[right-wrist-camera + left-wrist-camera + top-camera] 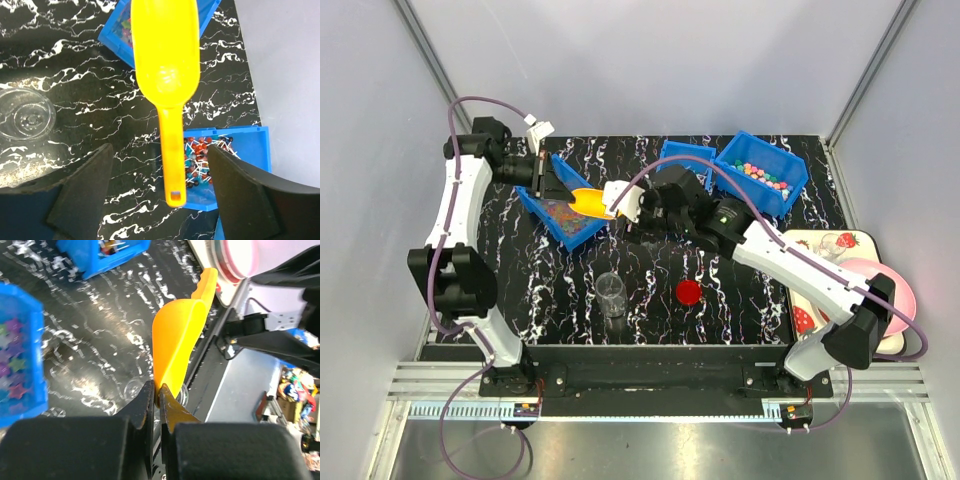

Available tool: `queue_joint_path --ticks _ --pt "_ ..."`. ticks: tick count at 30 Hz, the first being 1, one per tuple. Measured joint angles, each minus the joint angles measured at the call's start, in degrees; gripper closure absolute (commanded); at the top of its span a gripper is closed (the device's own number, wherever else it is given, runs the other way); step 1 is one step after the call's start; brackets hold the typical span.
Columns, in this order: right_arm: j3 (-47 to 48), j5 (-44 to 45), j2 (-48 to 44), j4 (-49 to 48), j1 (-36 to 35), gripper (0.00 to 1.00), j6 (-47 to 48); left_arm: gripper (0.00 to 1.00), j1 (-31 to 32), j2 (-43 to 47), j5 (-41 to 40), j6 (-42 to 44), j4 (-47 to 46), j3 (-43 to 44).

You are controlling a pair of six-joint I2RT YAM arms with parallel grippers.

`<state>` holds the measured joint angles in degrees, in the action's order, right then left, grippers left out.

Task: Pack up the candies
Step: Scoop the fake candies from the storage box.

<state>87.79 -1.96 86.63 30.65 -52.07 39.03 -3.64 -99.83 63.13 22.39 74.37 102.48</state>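
Observation:
My left gripper (563,190) is shut on the rim of the yellow scoop (588,203), holding it over the left blue bin (542,208) of small colourful candies (563,213). In the left wrist view the jaws (160,392) pinch the scoop's (180,335) thin edge. My right gripper (617,205) is open at the scoop's handle end. In the right wrist view the handle (171,150) hangs between the spread fingers (85,190) without touching them. The scoop bowl (165,45) looks empty. Below it, a blue bin (250,145) holds star-shaped candies (200,155).
A clear cup (611,293) and a flat red lid (689,292) sit near the front of the black marbled table. Two more blue bins (685,158) stand at the back, the right one (775,200) holding pastel balls (760,175). Plates (890,290) lie at the right edge.

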Motion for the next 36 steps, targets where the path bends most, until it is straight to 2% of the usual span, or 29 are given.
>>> queue_joint_path --ticks 5,8,14,19,22,26,28,29,31,32,36 --pt "-3.3 0.1 -0.7 -2.0 0.0 0.23 0.6 1.0 1.6 -0.4 3.1 -0.2 -0.3 0.0" --pt "-5.7 0.8 -1.7 -3.8 0.0 0.33 1.3 1.0 2.8 -0.4 5.3 -0.1 -0.3 0.0" --pt "-10.0 2.6 -4.6 -7.8 0.0 0.38 2.3 1.0 5.7 -0.8 8.0 1.0 0.2 0.0" --pt "-14.1 4.0 -8.0 -10.8 -0.1 0.61 3.7 1.0 8.1 -2.6 8.8 2.2 1.2 -0.2" --pt "-15.9 4.5 -9.4 -11.1 -0.1 0.66 4.2 1.0 8.6 -3.5 9.1 2.7 1.2 -0.3" --pt "-17.0 4.5 -9.9 -11.8 -0.1 0.79 4.8 1.0 8.6 -3.7 9.3 3.2 1.7 -0.3" --pt "-17.4 4.4 -10.1 -12.1 -0.1 0.81 4.9 1.0 8.6 -3.7 9.4 3.3 1.7 -0.3" --pt "-17.4 4.3 -10.2 -12.1 -0.1 0.87 4.9 1.0 8.6 -3.7 9.4 3.3 1.8 -0.3" --pt "-17.4 4.3 -10.4 -12.1 -0.1 0.91 4.9 0.99 8.6 -3.7 9.7 3.3 1.9 -0.3" --pt "-17.4 4.3 -10.6 -12.1 -0.1 0.91 4.9 0.85 8.6 -3.7 9.9 3.3 1.9 -0.3" --pt "-17.4 4.2 -10.8 -12.2 -0.1 0.92 4.9 0.51 8.7 -3.7 10.4 3.8 2.2 -0.3"
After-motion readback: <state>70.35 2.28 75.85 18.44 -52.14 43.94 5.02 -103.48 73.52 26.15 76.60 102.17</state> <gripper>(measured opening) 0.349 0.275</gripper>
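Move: The left hand already holds the yellow scoop by its blade tip; the handle lies about 13 cm to its right, 3 cm back and roughly level. From the open right hand the handle is some 3 cm ahead, 2 cm left and 3 cm below. The lollipop box sits about 13 cm ahead and 14 cm right of the right hand, the glass jar about 13 cm back and 5 cm left, both some 20 cm below. Left hand carries the scoop about 6 cm right; right hand, shifting 3 cm right, pinches the handle. ##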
